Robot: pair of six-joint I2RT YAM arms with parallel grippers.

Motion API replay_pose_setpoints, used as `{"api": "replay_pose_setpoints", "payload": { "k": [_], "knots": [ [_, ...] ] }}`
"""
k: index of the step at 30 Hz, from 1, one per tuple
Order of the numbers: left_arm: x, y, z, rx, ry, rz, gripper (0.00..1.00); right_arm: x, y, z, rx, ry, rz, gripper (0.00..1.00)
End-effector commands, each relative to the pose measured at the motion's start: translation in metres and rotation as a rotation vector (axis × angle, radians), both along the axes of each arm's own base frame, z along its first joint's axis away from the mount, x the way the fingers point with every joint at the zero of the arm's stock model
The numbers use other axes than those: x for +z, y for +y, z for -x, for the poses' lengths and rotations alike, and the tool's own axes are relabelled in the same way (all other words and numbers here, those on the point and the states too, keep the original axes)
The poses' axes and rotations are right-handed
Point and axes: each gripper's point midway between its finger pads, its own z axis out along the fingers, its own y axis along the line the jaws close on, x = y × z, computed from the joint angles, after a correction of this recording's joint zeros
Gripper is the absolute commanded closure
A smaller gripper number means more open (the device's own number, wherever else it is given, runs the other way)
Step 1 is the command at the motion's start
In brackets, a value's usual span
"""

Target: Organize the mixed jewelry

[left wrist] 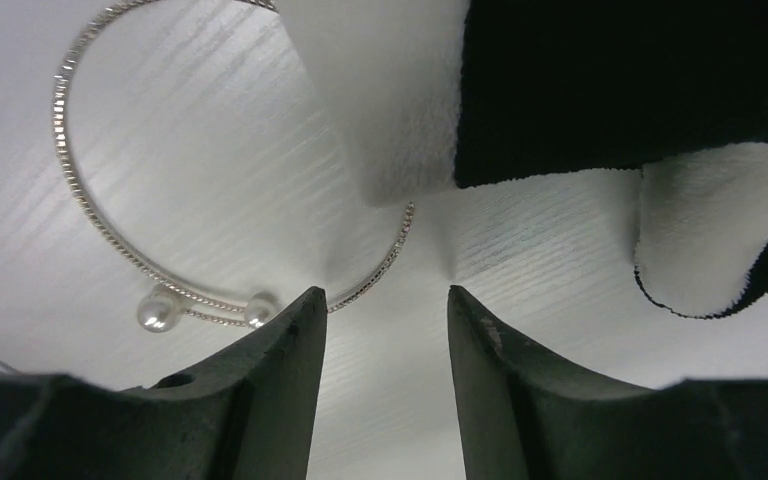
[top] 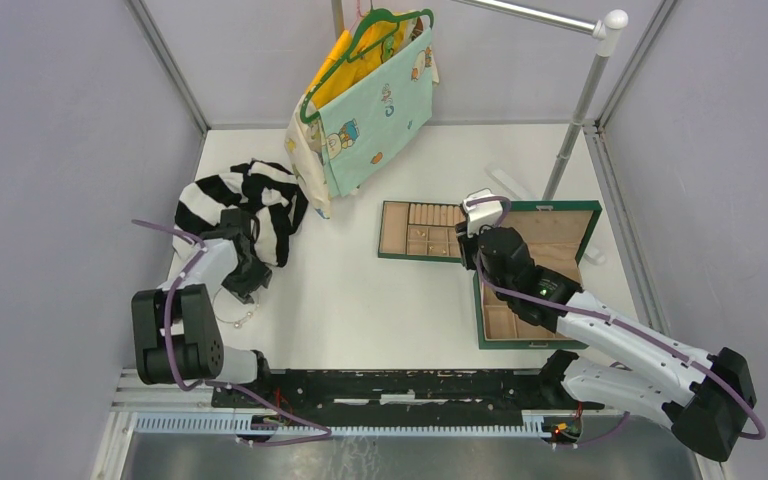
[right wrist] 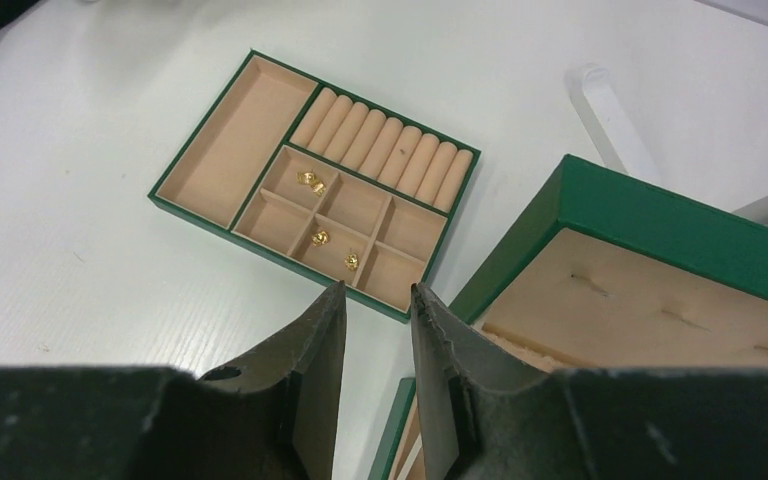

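Observation:
A thin pale bangle (left wrist: 157,313) with two pearl ends lies on the white table, its far side tucked under a black-and-white striped cloth (left wrist: 610,90). My left gripper (left wrist: 385,292) hovers low over it, open, with nothing between the fingers; its left fingertip is right beside the band. From above, the left gripper (top: 248,283) sits at the cloth's near edge. Three small gold pieces (right wrist: 320,237) rest in the small cells of the tan divided tray (right wrist: 225,145). My right gripper (right wrist: 378,287) is raised near the tray's corner, open by a narrow gap and empty.
A green box (right wrist: 660,215) with a tan lining stands open to the right of the tray. Children's clothes (top: 370,95) hang from a green hanger at the back. A rack pole (top: 575,120) rises at the back right. Grey walls close in both sides.

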Motion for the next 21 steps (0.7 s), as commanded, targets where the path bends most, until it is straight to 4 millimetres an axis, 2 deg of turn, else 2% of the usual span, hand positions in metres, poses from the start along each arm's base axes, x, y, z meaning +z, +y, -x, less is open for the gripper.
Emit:
{"api": "replay_pose_setpoints", "payload": {
  "k": [1, 6, 8, 11, 13, 16, 21],
  "knots": [
    [-0.015, -0.014, -0.004, -0.062, -0.008, 0.066, 0.47, 0.019, 0.008, -0.004, 0.024, -0.057, -0.055, 0.64],
    [-0.028, -0.034, -0.008, -0.134, 0.011, 0.063, 0.47, 0.021, 0.006, -0.002, 0.024, -0.061, -0.055, 0.64],
    [-0.030, -0.054, -0.011, -0.201, 0.012, 0.069, 0.47, 0.021, 0.004, -0.001, 0.021, -0.061, -0.054, 0.64],
    [-0.028, -0.097, -0.017, -0.308, -0.003, 0.084, 0.47, 0.023, 0.000, -0.001, 0.006, -0.067, -0.048, 0.64],
    [-0.027, -0.133, -0.018, -0.391, -0.015, 0.100, 0.47, 0.024, -0.004, -0.001, -0.004, -0.071, -0.042, 0.63],
    [-0.026, -0.184, -0.009, -0.502, -0.012, 0.133, 0.48, 0.027, -0.008, 0.000, -0.017, -0.077, -0.039, 0.63],
    [-0.017, -0.247, 0.007, -0.665, -0.030, 0.174, 0.47, 0.026, -0.012, 0.001, -0.029, -0.073, -0.027, 0.63]
  ]
}}
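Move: The pearl bracelet lies flat just under my open left hand: its middle is about 5 cm left and 2 cm back, some 2 cm below, with the near right part of the loop running beneath my fingertips. The middle of the striped cloth is roughly 18 cm ahead and 4 cm left of my hand; the open tray's is some 36 cm right and 15 cm ahead. From my right hand the bracelet is about 48 cm left, 8 cm back and 19 cm lower. I lower my left hand some 1.5 cm so the finger on its left side comes down on the bracelet's chain, then sweep about 20 cm to the right along the table, picking up speed and dragging the loop towards the tray. The hand turns roughly 35 degrees clockwise on the way; my fingers stay half open, pinching nothing. ##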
